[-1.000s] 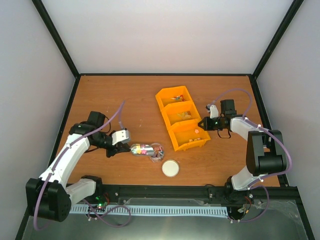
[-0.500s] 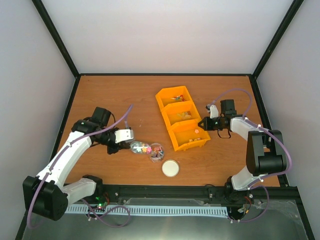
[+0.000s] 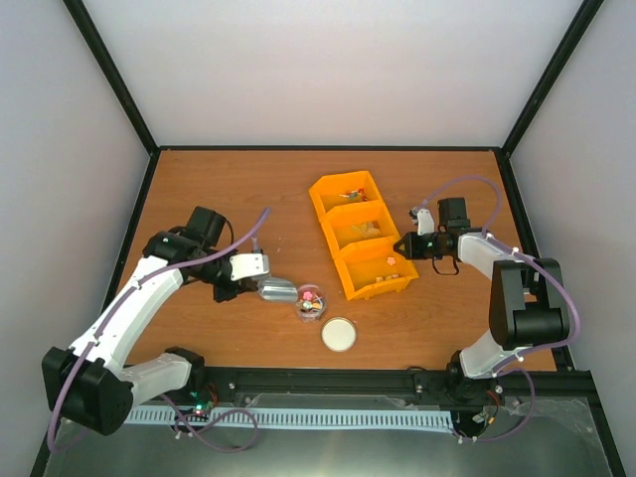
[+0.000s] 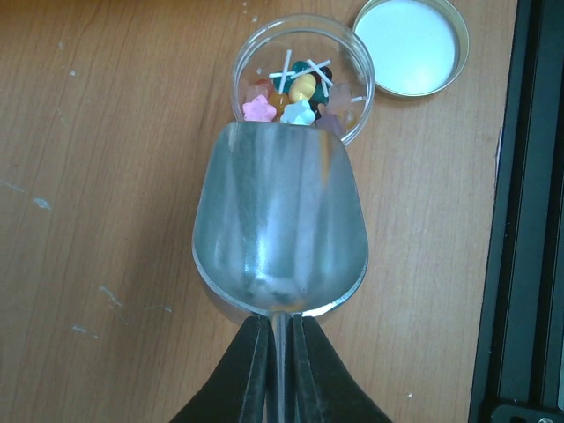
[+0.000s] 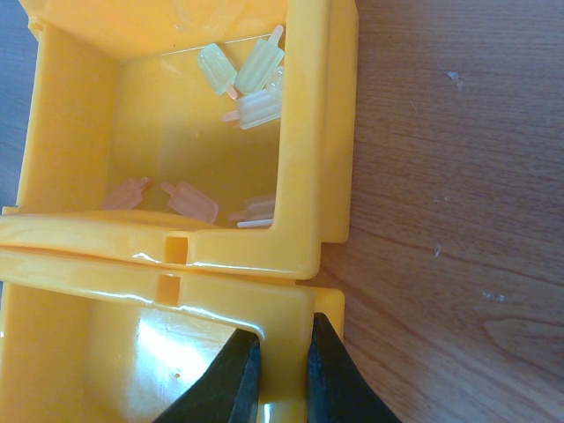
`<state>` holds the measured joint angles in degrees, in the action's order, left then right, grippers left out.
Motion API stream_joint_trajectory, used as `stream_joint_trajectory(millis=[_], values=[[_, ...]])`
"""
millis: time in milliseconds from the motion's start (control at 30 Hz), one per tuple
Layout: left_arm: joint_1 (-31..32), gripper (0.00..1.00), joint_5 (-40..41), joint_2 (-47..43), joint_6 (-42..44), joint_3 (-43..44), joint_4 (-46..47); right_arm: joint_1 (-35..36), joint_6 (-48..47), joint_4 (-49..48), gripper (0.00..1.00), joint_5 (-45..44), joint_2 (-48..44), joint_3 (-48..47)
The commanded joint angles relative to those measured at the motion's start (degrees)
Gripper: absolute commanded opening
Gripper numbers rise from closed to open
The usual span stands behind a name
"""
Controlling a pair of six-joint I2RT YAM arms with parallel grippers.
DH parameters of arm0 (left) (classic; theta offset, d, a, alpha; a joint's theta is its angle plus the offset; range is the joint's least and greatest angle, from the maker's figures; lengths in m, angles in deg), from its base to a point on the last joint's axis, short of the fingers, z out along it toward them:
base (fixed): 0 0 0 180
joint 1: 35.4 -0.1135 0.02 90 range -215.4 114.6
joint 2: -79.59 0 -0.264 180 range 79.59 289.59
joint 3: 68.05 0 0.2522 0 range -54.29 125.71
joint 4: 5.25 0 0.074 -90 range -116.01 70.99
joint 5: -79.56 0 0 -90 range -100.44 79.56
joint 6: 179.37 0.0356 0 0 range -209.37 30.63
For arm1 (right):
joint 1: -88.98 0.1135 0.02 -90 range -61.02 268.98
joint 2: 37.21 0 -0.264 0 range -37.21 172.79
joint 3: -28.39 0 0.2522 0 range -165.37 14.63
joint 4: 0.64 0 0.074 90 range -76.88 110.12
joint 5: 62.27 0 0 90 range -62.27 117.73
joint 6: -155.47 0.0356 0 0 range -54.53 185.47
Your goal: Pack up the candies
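Note:
My left gripper (image 4: 280, 322) is shut on the thin handle of a metal scoop (image 4: 280, 229). The scoop's bowl shows bare and its lip rests over the rim of a small clear jar (image 4: 352, 62). Mixed-colour candies (image 4: 295, 92) lie inside the jar. From above, the scoop (image 3: 276, 289) touches the jar (image 3: 311, 301) just in front of the left gripper (image 3: 250, 286). My right gripper (image 5: 280, 357) is shut on the wall of the nearest yellow bin (image 5: 291, 308). The neighbouring bin (image 5: 304, 132) holds pale popsicle-shaped candies (image 5: 247, 88).
The jar's white lid (image 3: 339, 334) lies flat on the wood right of the jar, and shows as the lid (image 4: 410, 44) in the left wrist view. Three joined yellow bins (image 3: 350, 211) stand mid-table. The black front rail (image 4: 529, 220) runs close by.
The left arm tipped the scoop at the jar. The candies that lay in the scoop now sit in the jar. The right arm has not moved.

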<state>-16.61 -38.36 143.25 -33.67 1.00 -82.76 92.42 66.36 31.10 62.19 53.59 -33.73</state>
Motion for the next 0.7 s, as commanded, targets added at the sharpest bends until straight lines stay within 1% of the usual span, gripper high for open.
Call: stream_joint_trajectory(millis=[0,67,233,400,567,667], values=[[1.27,0.01,1.83,0.47,-1.67,5.23,-1.8,-0.35,-0.2,-2.47,0.03,0.94,-1.55,-0.64],[3.36,0.01,3.39,1.59,-3.54,7.98,-2.11,-0.36,0.06,-2.8,0.03,0.81,-1.72,-0.39],[12.96,0.01,10.39,6.98,-10.18,15.19,-1.68,-0.36,0.8,-3.44,0.03,0.15,-1.89,0.03],[20.27,0.01,15.65,16.3,-16.18,25.15,-3.14,-0.27,1.22,-4.03,0.03,-0.38,-2.89,0.7],[27.42,0.01,20.26,24.66,-19.42,34.81,-4.46,-0.23,1.31,-4.28,0.03,-0.45,-3.59,1.14],[30.16,0.01,22.2,30.46,-20.81,40.69,-6.93,-0.27,1.47,-4.48,0.03,-0.38,-3.62,1.25]])
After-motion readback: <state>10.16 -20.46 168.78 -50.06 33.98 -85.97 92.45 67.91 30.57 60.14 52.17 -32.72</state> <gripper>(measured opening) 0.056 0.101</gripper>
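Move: The left hand, holding the emptied scoop some 16 cm above the table, is bound for the tray's near compartment with the star candies, about 31 cm to its right, 11 cm ahead and 13 cm below. The jar stands 13 cm to its right, level with it; the lid 20 cm right and 8 cm back; the popsicle compartment 27 cm right and 20 cm ahead. From the right hand, the star compartment lies 7 cm left, 4 cm back and slightly lower. Still gripping the scoop by its handle, the left hand lifts it about 5 cm clear of the jar and swings it some 12 cm to the right and 4 cm forward, past the jar's far side towards the star compartment. The fingers tilt roughly 10 degrees more steeply down, while the right hand keeps its pinch on the tray's rim. ##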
